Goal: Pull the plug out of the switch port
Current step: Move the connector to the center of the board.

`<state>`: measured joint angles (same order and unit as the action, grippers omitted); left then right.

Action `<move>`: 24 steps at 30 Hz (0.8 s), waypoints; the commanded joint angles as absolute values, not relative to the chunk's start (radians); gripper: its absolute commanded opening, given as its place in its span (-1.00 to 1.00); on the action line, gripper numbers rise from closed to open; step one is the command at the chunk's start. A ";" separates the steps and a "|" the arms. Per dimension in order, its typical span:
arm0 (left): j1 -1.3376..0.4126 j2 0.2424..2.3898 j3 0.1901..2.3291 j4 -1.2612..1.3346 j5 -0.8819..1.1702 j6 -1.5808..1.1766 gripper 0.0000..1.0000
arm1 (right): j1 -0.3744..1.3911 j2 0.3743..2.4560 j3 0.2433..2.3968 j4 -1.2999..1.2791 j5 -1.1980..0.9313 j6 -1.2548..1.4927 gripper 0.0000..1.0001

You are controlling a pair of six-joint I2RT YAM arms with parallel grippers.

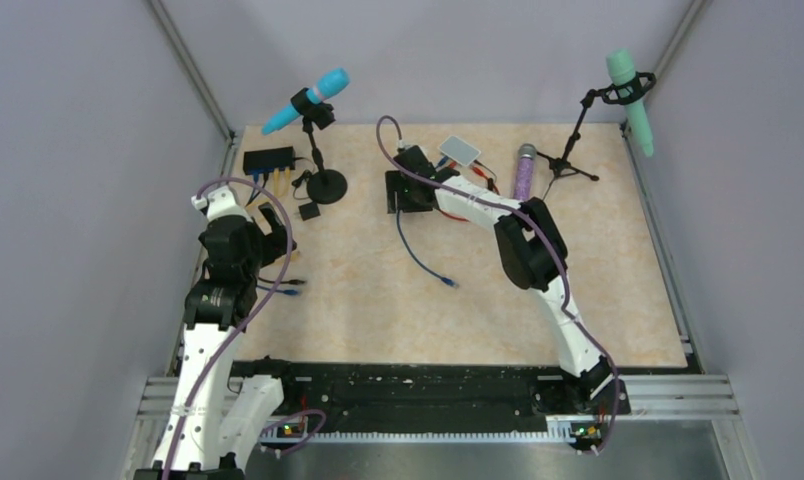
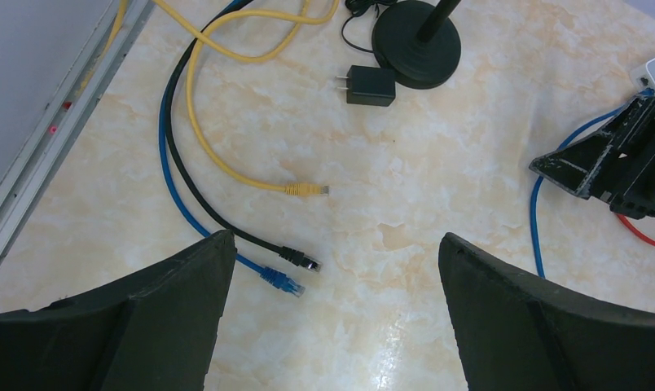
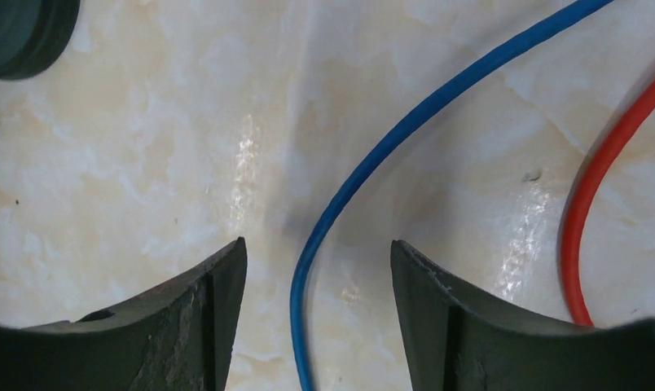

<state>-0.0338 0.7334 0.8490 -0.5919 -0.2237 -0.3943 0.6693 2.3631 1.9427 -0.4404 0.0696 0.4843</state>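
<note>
The switch is a flat black box at the back left, with yellow and dark cables leaving its near edge. Its plugs are small but can be made out. My left gripper hovers in front of it, open and empty. Below it lie loose yellow, black and blue plugs. My right gripper is low over the table's middle back, open. A blue cable runs between its fingers without touching them.
A red cable lies right of the right gripper. A round microphone-stand base and a small black adapter sit near the switch. A pale grey box, a purple microphone and a tripod stand are at the back.
</note>
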 commanded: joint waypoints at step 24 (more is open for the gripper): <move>-0.031 0.834 0.862 -0.475 -0.174 -0.373 0.98 | 0.887 1.959 1.180 -0.198 0.091 0.336 -0.73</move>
<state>-0.0338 0.8215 0.8486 -0.5610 -0.2066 -0.3862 0.8131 2.0449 1.3575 -0.1722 0.2020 0.3172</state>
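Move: The blue cable's stretch to be gripped runs between the open right fingers, about 2 cm back, 1 cm left and 1 cm below. From the right hand, the white box sits some 11 cm ahead and 11 cm right, the red cable's bend about 8 cm right and 1 cm back, the blue cable's free plug roughly 15 cm back and 9 cm right. From the left hand, that stretch lies about 18 cm ahead, 23 cm right and 21 cm down. Pinch the blue cable between the right fingertips, closing them while easing slightly back and down onto it and tilting the wrist some 10 degrees. Then drag the cable back over the board, about 8 cm towards the robot and 3 cm right, keeping low and the grip shut. Let the open left gripper sink a little forward and down. ##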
